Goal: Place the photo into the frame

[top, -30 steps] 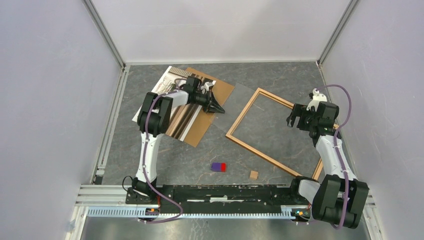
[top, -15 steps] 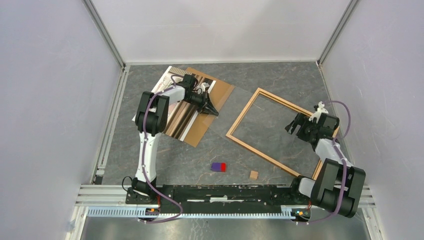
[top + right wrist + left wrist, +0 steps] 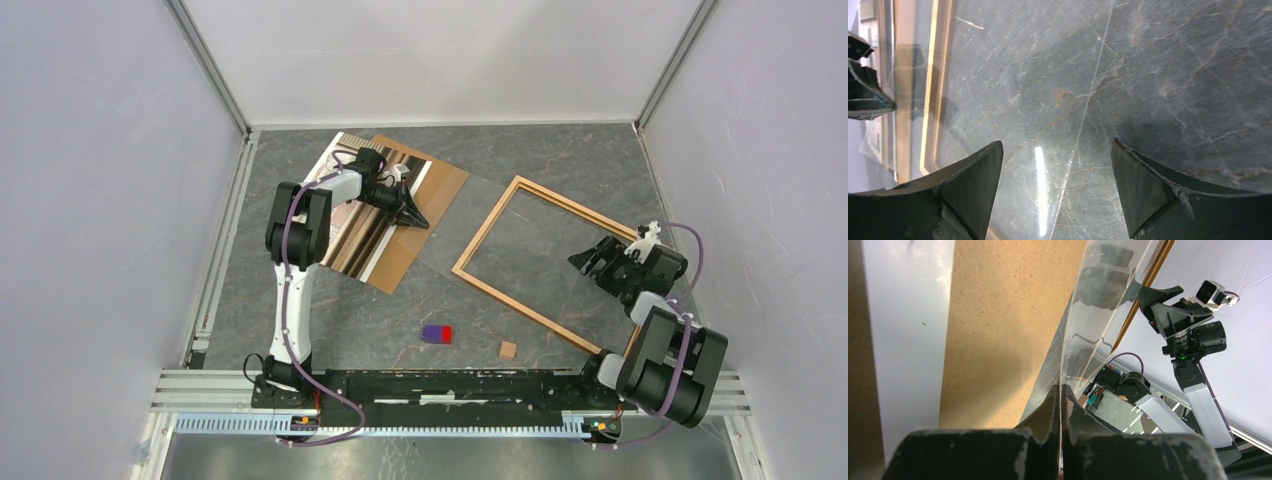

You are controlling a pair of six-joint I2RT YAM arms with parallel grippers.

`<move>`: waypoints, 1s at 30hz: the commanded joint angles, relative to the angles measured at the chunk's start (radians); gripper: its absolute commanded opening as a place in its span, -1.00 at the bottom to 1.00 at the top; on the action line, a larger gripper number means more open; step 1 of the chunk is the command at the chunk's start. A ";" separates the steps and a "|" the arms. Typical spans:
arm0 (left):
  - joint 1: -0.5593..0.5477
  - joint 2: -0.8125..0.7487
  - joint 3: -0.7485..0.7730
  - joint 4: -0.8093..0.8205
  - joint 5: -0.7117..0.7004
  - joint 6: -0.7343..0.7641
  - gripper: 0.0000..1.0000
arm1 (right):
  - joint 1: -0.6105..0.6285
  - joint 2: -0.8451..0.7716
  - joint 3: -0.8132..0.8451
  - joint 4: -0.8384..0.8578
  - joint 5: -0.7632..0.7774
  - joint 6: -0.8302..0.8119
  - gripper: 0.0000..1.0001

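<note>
The photo [image 3: 365,245] lies at the back left, partly on a plain brown backing board [image 3: 440,190], with my left arm over it. Its white edge [image 3: 908,315] shows in the left wrist view. My left gripper [image 3: 420,221] [image 3: 1061,390] is shut on the edge of a clear sheet [image 3: 1098,305], held on edge above the board. The thin orange-brown frame [image 3: 486,224] lies flat at the centre right. My right gripper [image 3: 585,258] [image 3: 1055,142] hangs open, low over the table inside the frame. The clear sheet's edge [image 3: 1088,110] runs beneath it, and frame moulding [image 3: 933,100] lies to its left.
A small purple and red block [image 3: 437,333] and a small wooden cube [image 3: 508,349] lie near the front edge. White walls close in the table on the left, back and right. The metal base rail [image 3: 440,385] runs along the front.
My right arm has drawn back toward the near right and dropped lower, its jaws narrowing a little. My left gripper has shifted slightly left and back, still clamped on the clear sheet.
</note>
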 commanded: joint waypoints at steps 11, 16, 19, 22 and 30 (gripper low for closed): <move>-0.001 -0.075 0.002 0.037 -0.019 0.005 -0.96 | -0.002 0.117 -0.158 0.316 -0.136 0.129 0.58; -0.001 -0.076 -0.008 0.058 -0.013 -0.010 -0.96 | -0.002 0.143 -0.184 0.356 -0.148 0.120 0.51; -0.006 -0.071 -0.007 0.063 -0.007 -0.015 -0.96 | -0.002 0.155 -0.211 0.455 -0.200 0.172 0.47; -0.013 -0.087 -0.014 0.086 -0.001 -0.028 -0.95 | -0.004 0.138 -0.224 0.538 -0.233 0.236 0.43; -0.042 -0.119 -0.072 0.253 -0.006 -0.138 -0.95 | -0.006 0.100 -0.214 0.554 -0.219 0.256 0.14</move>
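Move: The clear sheet's right edge already lies between the open right fingers, about 1 cm to the right of the hand point and about 1 cm below it. From that hand the frame's far rail is some 8 cm ahead and 2 cm to the right, its near rail 13 cm back and 12 cm to the left, its left rail 6 cm ahead and 20 cm to the left. From the left hand that sheet edge is about 33 cm to the right, 6 cm back and slightly lower. Over the clear sheet's right edge the right hand slides about 3 cm to the left at nearly constant height, drawing back slightly near the end, so that the edge comes up beside its right finger. It rolls its left side up and lifts its fingertips, some 15 degrees in all, while the fingers narrow by about a quarter without shutting. The left hand keeps its pinch on the sheet's left edge, rising about 1 cm. ##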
